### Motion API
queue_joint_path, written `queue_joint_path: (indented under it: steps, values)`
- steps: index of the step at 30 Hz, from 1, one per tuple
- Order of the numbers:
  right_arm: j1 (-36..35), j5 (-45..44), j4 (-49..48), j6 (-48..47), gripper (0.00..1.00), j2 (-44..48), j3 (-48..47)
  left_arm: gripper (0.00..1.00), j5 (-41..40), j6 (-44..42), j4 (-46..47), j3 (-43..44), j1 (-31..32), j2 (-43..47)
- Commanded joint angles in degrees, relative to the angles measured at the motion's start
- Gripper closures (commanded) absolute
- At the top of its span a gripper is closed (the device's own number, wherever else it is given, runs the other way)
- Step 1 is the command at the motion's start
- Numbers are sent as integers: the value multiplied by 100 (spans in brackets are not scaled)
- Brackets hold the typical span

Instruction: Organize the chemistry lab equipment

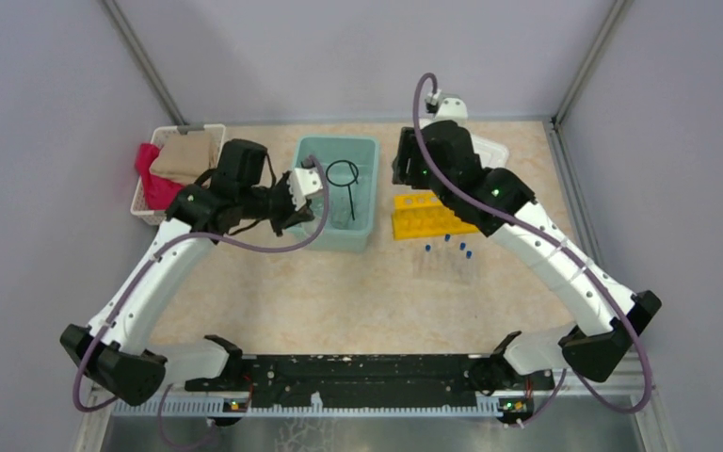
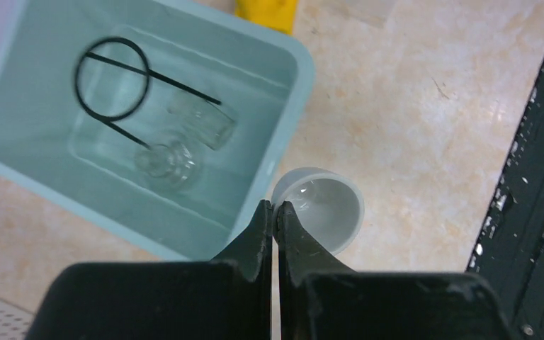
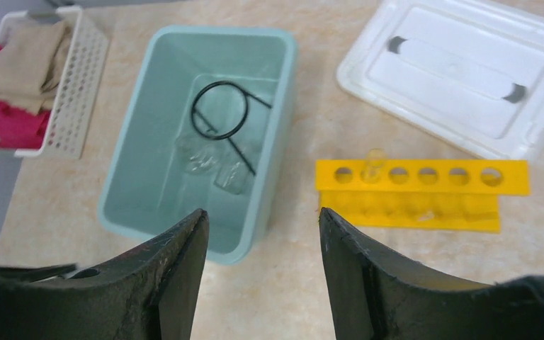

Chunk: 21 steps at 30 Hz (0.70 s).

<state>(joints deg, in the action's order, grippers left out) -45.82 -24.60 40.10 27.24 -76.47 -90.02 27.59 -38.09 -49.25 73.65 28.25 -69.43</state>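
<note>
My left gripper [image 2: 274,207] is shut on the rim of a small white cup [image 2: 322,209], pinching its wall just outside the teal bin's [image 2: 283,134] edge. In the top view the white cup [image 1: 307,179] hangs at the teal bin's [image 1: 362,235] left side. Inside the bin lie a black wire ring [image 2: 111,78] and two clear beakers [image 2: 202,120] [image 2: 166,164]. My right gripper [image 3: 262,212] is open and empty, high over the table between bin and yellow rack [image 3: 421,185]. One clear tube [image 3: 374,164] stands in the rack. Blue-capped test tubes [image 1: 449,256] lie in front of the rack.
A white basket [image 1: 149,193] of red and tan cloths stands at the far left. A white lid [image 3: 460,78] lies behind the rack. The black base rail [image 1: 358,377] runs along the near edge.
</note>
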Motion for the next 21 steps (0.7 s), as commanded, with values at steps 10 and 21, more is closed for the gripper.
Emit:
queue_joint_path:
  steps: [10, 21]
  values:
    - [2019, 370, 269, 642, 29, 416, 217, 100, -973, 66, 674, 1509, -357, -2179]
    - [3758, 893, 421, 1118, 9, -327, 451, 100, -875, 219, 1104, 878, -603, -3120]
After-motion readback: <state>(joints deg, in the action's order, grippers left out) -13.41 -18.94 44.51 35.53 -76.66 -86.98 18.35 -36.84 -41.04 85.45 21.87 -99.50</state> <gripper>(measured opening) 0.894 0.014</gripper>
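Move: The teal bin's middle lies about 18 cm ahead of the left hand and 2 cm to its right, 18 cm lower. In it, the glass flask sits some 17 cm ahead and 1 cm right, the glass bottle 16 cm ahead and 7 cm right. For the empty right hand, the white lid is roughly 25 cm ahead, 18 cm right and 33 cm down; the yellow rack stands 10 cm ahead and 14 cm right. Keep the beaker's thin wall pinched in the left gripper and carry it over the bin's near edge: up about 3 cm, forward some 14 cm, dipping about 12 cm from the top of the arc, the hand swinging slightly counter-clockwise. Meanwhile sweep the right gripper right and somewhat forward towards the lid, turning it some 30 degrees clockwise and opening it wide. ##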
